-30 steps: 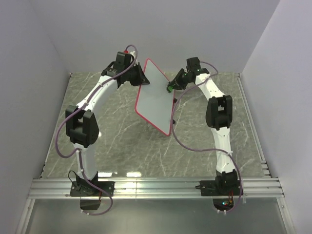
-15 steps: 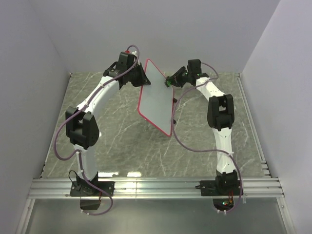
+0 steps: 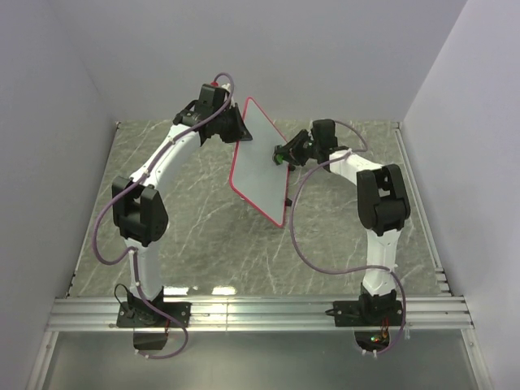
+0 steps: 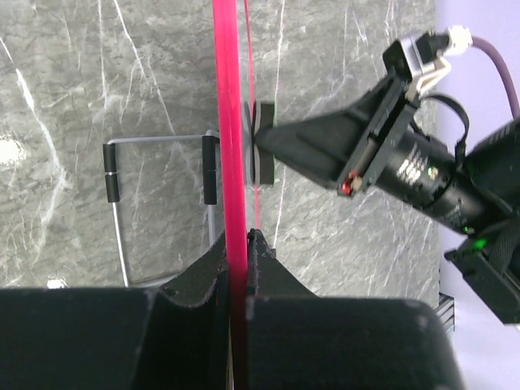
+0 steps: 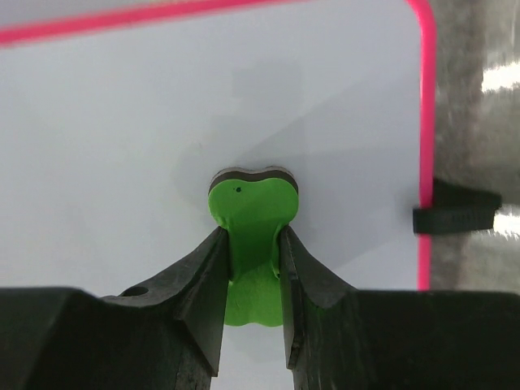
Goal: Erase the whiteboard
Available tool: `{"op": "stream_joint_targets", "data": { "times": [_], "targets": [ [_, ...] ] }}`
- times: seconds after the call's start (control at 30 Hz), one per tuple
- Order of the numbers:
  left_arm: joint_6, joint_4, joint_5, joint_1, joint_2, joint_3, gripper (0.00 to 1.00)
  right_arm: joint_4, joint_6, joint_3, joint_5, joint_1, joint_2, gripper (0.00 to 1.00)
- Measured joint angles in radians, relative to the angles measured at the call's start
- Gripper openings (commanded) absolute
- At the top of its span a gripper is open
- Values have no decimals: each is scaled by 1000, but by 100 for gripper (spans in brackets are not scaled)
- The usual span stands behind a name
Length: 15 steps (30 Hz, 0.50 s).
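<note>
The whiteboard [image 3: 257, 162], white with a thin red rim, is held tilted up off the table. My left gripper [image 3: 236, 135] is shut on its upper left edge. In the left wrist view the rim [image 4: 230, 122] runs edge-on between my left gripper's [image 4: 238, 240] jaws. My right gripper [image 3: 281, 154] is shut on a green bow-tie eraser [image 5: 252, 213], whose dark pad presses flat on the white face [image 5: 114, 146]. The right gripper [image 5: 250, 237] pinches the eraser's narrow waist. From the left wrist, the eraser [image 4: 262, 152] touches the board's far side. No marks show on the face.
The grey marble table [image 3: 187, 219] lies below the board. A wire stand with black feet [image 4: 159, 141] hangs behind the board, and two black feet [image 5: 455, 216] stick out past the right rim. Walls close in at the back and both sides. An aluminium rail [image 3: 260, 311] runs along the near edge.
My right gripper slid the eraser up toward the board's top edge, then back down to mid-board. The right elbow swung out to the right. The left gripper kept its hold.
</note>
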Motion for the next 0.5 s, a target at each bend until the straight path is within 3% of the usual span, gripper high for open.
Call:
{"op": "stream_joint_targets", "data": {
  "times": [0.23, 0.5],
  "targets": [
    [7, -1, 4, 0, 4, 5, 0, -109, -87, -32, 11, 32, -76, 0],
    [15, 14, 19, 1, 14, 10, 0, -410, -125, 204, 8, 79, -60, 0]
  ]
}}
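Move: The right hand holds the green eraser on the tilted whiteboard near its far right corner; the board's middle lies roughly 5 cm back, 5 cm left and 4 cm higher. The upper black clip on the board's right edge is some 4 cm to the right hand's right, 4 cm back and 5 cm lower. From the left hand, pinching the left edge, the board's middle is about 8 cm back, 5 cm right and 7 cm lower. The right hand wipes the gripped eraser about 4 cm back, then leftward and 5 cm up the whiteboard's face. ##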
